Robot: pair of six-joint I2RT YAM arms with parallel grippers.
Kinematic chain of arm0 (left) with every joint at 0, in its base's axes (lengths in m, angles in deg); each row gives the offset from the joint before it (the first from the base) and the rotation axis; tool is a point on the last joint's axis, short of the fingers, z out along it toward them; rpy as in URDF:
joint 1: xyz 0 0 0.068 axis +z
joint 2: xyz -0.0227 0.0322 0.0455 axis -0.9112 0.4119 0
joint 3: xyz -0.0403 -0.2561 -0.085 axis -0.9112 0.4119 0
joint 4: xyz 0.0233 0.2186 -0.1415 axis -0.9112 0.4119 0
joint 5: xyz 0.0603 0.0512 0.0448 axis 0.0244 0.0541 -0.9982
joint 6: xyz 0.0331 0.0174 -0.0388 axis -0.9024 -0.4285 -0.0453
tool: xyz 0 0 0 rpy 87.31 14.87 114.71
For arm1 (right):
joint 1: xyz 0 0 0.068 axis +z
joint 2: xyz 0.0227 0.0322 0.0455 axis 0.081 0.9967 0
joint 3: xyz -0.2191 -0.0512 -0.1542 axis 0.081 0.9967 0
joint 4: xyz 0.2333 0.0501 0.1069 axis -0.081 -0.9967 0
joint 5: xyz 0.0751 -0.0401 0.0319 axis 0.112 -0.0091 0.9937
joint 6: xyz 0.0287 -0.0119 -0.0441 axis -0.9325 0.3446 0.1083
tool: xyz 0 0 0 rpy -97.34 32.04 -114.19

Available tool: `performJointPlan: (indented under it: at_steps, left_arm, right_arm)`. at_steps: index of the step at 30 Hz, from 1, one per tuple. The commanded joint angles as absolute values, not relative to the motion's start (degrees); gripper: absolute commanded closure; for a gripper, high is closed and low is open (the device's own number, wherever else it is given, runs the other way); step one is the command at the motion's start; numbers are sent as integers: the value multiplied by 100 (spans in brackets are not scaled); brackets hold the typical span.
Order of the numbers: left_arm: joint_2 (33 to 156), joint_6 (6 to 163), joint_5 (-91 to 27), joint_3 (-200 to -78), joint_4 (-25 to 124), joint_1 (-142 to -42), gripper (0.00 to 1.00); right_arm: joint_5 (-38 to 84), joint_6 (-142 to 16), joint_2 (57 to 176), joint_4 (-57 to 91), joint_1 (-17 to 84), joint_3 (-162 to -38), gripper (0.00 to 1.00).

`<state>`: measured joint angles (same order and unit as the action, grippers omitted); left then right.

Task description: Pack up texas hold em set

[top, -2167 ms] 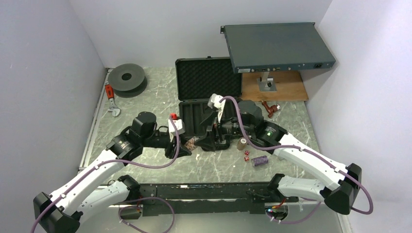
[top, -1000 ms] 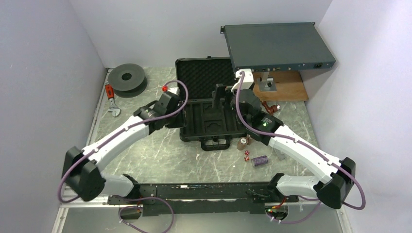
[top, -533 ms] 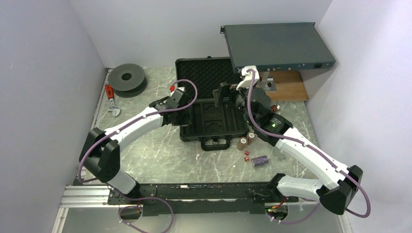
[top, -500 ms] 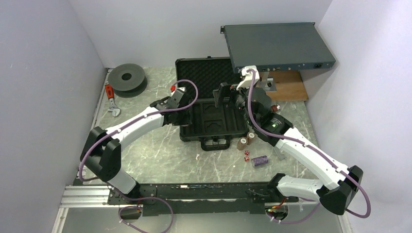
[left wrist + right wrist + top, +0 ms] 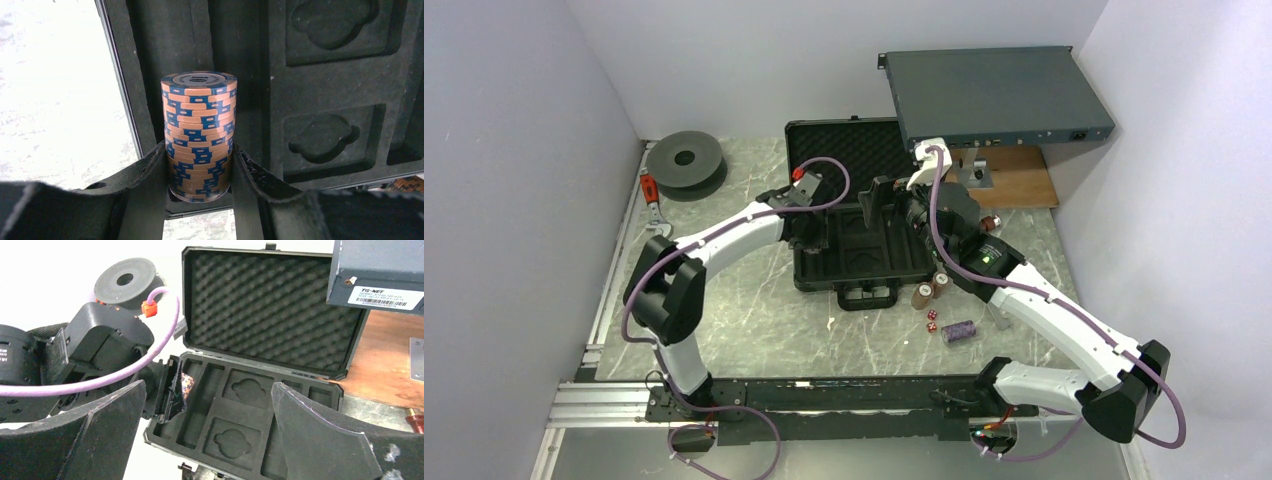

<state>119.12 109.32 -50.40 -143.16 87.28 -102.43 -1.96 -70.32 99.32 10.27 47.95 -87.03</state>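
The black case lies open with its slotted foam tray [image 5: 864,262] flat and its egg-crate lid [image 5: 849,160] standing behind. My left gripper [image 5: 812,232] is shut on a brown-and-blue chip stack [image 5: 199,135], held between both fingers [image 5: 150,172] above the tray's leftmost slot [image 5: 150,75]. The same stack [image 5: 187,384] shows in the right wrist view. My right gripper [image 5: 889,200] hovers open and empty over the back middle of the tray [image 5: 235,420]. Two brown stacks [image 5: 929,291], a purple stack [image 5: 959,331] and red dice [image 5: 931,320] lie right of the case.
A grey metal rack box [image 5: 994,95] overhangs a wooden board [image 5: 1014,185] at the back right. A dark spool [image 5: 686,158] and a red-handled tool [image 5: 652,195] lie at the back left. A small red-brown part [image 5: 984,222] sits beside the case.
My left gripper has moved back and down from beside the case to over its left slot, carrying the chip stack. The right gripper has moved back and slightly up and stays open.
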Motion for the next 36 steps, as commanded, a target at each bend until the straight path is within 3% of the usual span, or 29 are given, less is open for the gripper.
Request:
performJointPlan:
  at_steps: [1, 13, 17, 30, 33, 36]
  left_arm:
    - [12175, 10855, -5252, -15009, 9116, -10200, 100]
    - [12330, 10906, -5347, -15004, 9243, -10093, 99]
    - [12413, 10838, -5267, -15043, 9192, -10055, 94]
    - [12271, 10693, -5224, -14945, 8855, -10039, 35]
    - [12132, 10664, -5229, -14847, 8817, -10046, 28]
    - [11999, 10570, -5307, -14850, 8953, -10056, 27]
  right_arm:
    - [-125, -6912, 9837, 1179, 4780, -8710, 0]
    - [-57, -6892, 9876, 1176, 4780, -8711, 0]
    - [-3, -6893, 9906, 1187, 4779, -8715, 0]
    - [-2, -6867, 9937, 1161, 4780, -8719, 0]
    - [-2, -6858, 9947, 1163, 4780, -8710, 0]
    - [-17, -6849, 9945, 1166, 4780, -8706, 0]
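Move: The left hand holds the orange-and-blue chip stack just over the case; the case's leftmost slot is centred about 2 cm to this hand's left, 1 cm ahead and 3 cm below. The second slot lies at the same depth, 1 cm ahead and 3 cm right. At that depth too, both 9 cm right, are the near card recess, 2 cm back, and the far one, 6 cm ahead. From the right hand, the leftmost slot is roughly 15 cm left, 3 cm ahead and 27 cm below. Nudging forward a centimetre first, then easing left and down by about 2 cm each, the left hand works the still-gripped chip stack into the leftmost slot, its left side tilting up some 5 degrees. Its fingers then open part-way, let go of the stack, and the hand starts to come up and slightly forward. ##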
